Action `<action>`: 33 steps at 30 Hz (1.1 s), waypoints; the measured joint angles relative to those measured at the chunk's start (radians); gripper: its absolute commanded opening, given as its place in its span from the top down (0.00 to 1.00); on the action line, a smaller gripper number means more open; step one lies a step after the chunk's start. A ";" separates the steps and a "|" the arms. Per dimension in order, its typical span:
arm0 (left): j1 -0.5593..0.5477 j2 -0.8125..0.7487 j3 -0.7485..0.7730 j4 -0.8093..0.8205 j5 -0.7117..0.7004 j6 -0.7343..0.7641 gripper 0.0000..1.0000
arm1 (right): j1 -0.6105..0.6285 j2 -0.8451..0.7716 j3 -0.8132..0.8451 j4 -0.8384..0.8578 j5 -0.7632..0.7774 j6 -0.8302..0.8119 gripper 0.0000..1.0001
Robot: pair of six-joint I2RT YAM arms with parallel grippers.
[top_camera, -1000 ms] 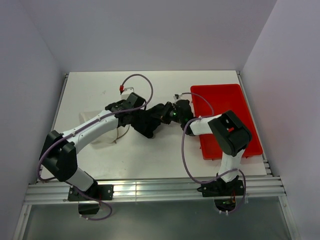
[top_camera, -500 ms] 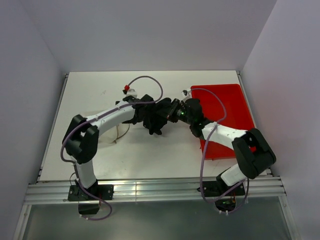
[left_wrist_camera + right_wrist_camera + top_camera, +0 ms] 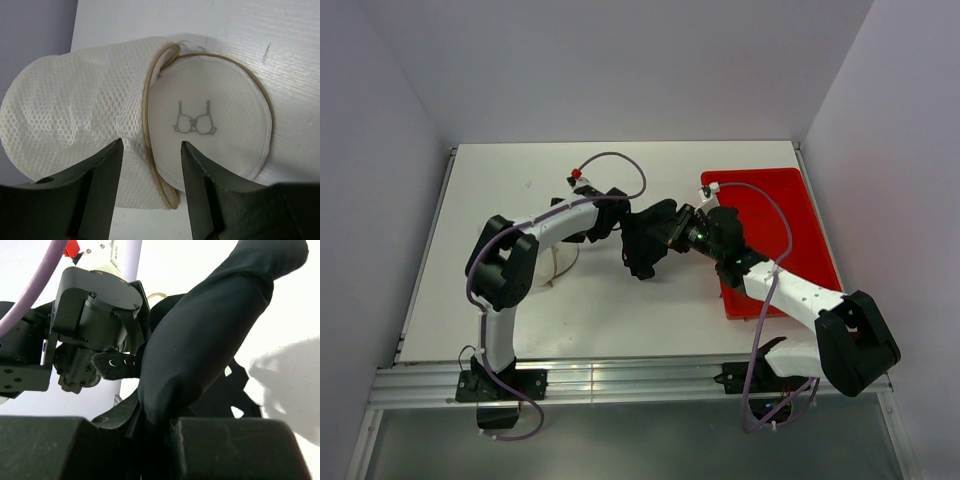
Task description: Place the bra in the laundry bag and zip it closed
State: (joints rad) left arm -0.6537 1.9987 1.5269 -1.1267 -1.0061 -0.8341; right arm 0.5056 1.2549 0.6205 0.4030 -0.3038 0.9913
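The black bra [image 3: 644, 243] hangs above the table's middle, with my right gripper [image 3: 676, 232] shut on one end of it. In the right wrist view the bra [image 3: 210, 330] rises from between the closed jaws of that gripper [image 3: 161, 426], a strap trailing to the left. The white mesh laundry bag [image 3: 75, 117] lies on the table with its round flap [image 3: 212, 120] folded open along a gold rim. My left gripper [image 3: 151, 150] hovers open just above that rim, nothing between its fingers. From the top only a bit of the bag [image 3: 556, 266] shows under the left arm.
The red tray [image 3: 775, 200] sits at the right side of the table, under the right arm. The left arm's wrist [image 3: 90, 315] is close to the hanging bra. The table's left edge [image 3: 75, 30] runs near the bag.
The left jaws have spread wider and the left arm has folded back over the bag. The right arm has risen, carrying the bra slightly to the right.
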 measured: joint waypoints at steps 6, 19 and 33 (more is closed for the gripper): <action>0.000 0.026 0.000 -0.022 -0.037 -0.003 0.44 | -0.001 0.000 -0.016 0.001 -0.004 -0.004 0.96; 0.012 0.080 0.000 -0.061 -0.095 -0.029 0.75 | -0.003 0.000 -0.045 0.011 -0.018 -0.002 0.97; -0.033 -0.093 0.023 -0.022 -0.010 0.044 1.00 | -0.005 -0.024 -0.053 0.013 -0.034 0.006 0.99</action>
State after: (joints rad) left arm -0.6868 1.9060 1.5497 -1.1488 -1.0161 -0.7898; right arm 0.5011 1.2312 0.5678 0.4156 -0.3382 0.9977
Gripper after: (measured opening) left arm 0.024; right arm 0.186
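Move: The zip-edged rim of the laundry bag's mouth is just off the open left fingers, about 2 cm to their left, level fore-and-aft and 1 cm below. The bag's body lies some 7 cm left, 2 cm back and 5 cm below; the round lid is about 3 cm right, 1 cm back and 7 cm down. From the right hand, still holding the bra, that rim is roughly 28 cm left, 4 cm forward and 10 cm lower. Bring the left gripper about 2 cm left and slightly down so the bag's rim comes between its open fingers, rolling just under 10 degrees. Shut the fingers on the zip edge, then draw the pinched rim up nearly 5 cm and some 3 cm back to the right, undoing the roll. Keep the bra gripped in the right hand, letting it sink a centimetre or two. ##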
